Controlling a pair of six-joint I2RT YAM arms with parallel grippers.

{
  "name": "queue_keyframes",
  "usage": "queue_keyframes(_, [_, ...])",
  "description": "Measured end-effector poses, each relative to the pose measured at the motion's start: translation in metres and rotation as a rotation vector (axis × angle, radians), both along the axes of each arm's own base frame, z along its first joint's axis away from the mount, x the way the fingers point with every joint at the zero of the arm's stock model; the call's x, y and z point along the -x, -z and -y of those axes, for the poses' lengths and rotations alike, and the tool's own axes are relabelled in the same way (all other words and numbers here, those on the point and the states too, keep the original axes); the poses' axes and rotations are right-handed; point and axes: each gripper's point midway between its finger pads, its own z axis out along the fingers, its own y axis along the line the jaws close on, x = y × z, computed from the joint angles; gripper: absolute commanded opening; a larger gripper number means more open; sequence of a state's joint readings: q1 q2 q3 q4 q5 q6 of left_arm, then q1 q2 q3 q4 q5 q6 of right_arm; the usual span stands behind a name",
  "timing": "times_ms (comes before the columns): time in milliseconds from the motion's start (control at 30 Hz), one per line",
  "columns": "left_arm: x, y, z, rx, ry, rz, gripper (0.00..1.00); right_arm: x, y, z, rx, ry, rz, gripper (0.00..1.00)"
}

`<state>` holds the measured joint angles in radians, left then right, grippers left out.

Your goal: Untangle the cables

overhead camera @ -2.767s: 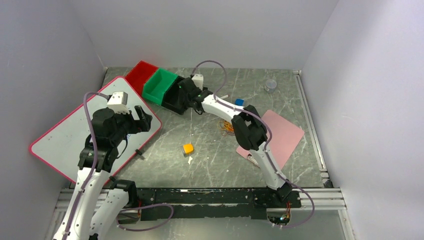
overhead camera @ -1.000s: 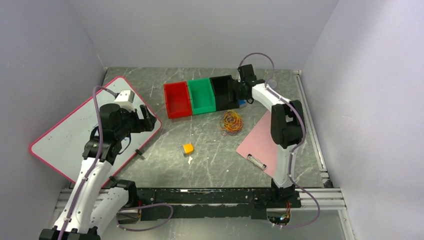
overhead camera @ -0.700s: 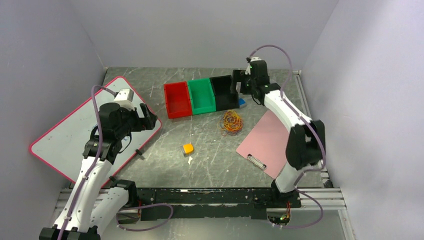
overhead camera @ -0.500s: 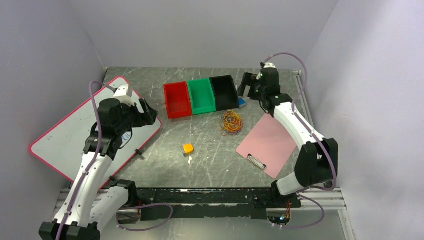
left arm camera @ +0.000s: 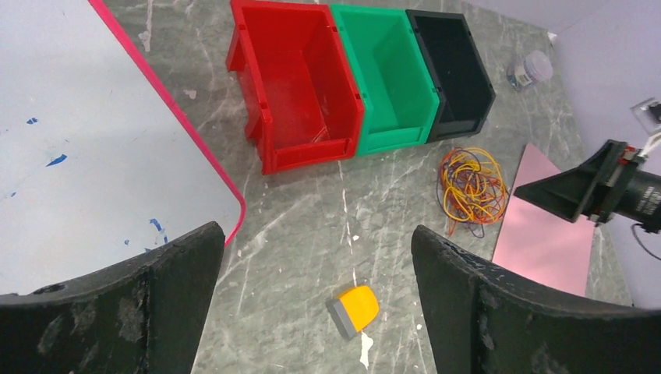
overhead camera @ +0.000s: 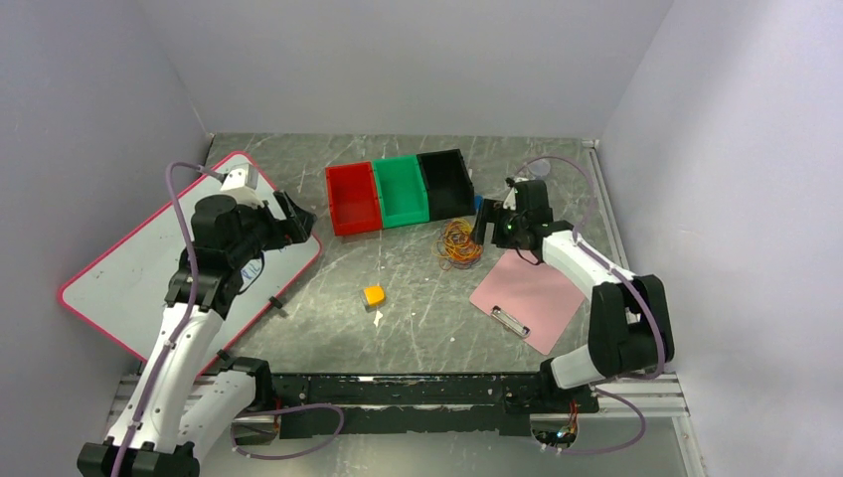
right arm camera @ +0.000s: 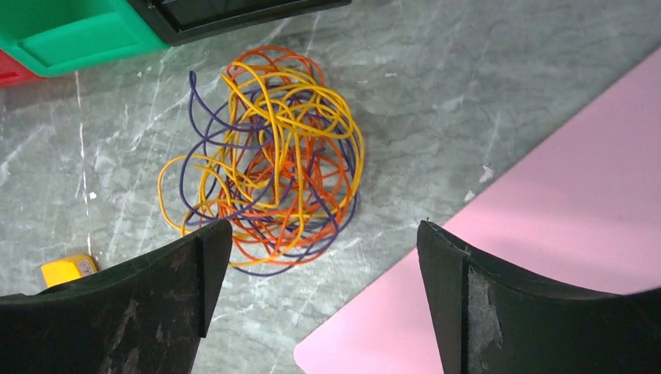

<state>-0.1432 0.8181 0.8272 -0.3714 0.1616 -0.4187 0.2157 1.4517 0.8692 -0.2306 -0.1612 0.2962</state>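
The cables are a fist-sized tangle of orange, yellow and purple loops on the grey table, just in front of the black bin. My right gripper hovers open close to the tangle's right side, partly over the pink clipboard. In the right wrist view the cables lie just ahead of the right gripper, with nothing between its fingers. My left gripper hangs open over the whiteboard's right corner, far left of the tangle. The left wrist view shows the cables well ahead of the empty left gripper.
Red bin, green bin and black bin stand in a row at the back. A pink-edged whiteboard lies at the left, a pink clipboard at the right. A small orange block sits mid-table.
The row of bins went from the back left to the back centre. My right arm then moved away from them and came beside the tangle. My left gripper shifted slightly.
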Motion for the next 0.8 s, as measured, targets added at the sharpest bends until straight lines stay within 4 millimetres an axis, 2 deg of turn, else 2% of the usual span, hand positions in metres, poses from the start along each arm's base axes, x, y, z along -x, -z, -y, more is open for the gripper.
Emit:
queue_keyframes(200, [0.007,-0.006,0.003,0.024,0.017,0.026,0.92,-0.009,0.020,-0.020,-0.006,-0.076,0.003,0.87])
queue_keyframes(400, [0.009,-0.002,0.004,0.024,0.021,0.018,0.92,-0.012,0.047,-0.047,0.028,-0.162,-0.028,0.74])
queue_keyframes(533, [0.012,0.000,0.003,0.024,0.021,0.020,0.92,-0.013,0.050,-0.077,0.084,-0.241,-0.008,0.65])
queue_keyframes(633, [0.013,0.003,0.004,0.024,0.025,0.013,0.92,0.002,0.049,-0.105,0.106,-0.307,0.005,0.60])
queue_keyframes(733, [0.014,0.010,0.006,0.028,0.037,-0.002,0.92,0.030,0.053,-0.132,0.101,-0.360,-0.009,0.54])
queue_keyframes(800, [0.015,0.014,0.008,0.030,0.047,-0.010,0.91,0.051,0.055,-0.141,0.088,-0.365,-0.032,0.53])
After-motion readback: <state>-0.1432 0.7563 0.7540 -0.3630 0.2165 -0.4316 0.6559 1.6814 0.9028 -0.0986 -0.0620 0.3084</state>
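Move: The cables lie about 5 cm ahead and 5 cm to the left of the right hand, some 7 cm below it. The black bin is about 15 cm beyond them and slightly left; the blue block is straight ahead of the hand, roughly 15 cm out; the yellow block is 25 cm left and 7 cm back. From the left hand the cables are some 11 cm ahead, 36 cm right and 23 cm below. Right hand lowers and sweeps about 14 cm left and 5 back, fingers half-closing into the cables, dragging them. ##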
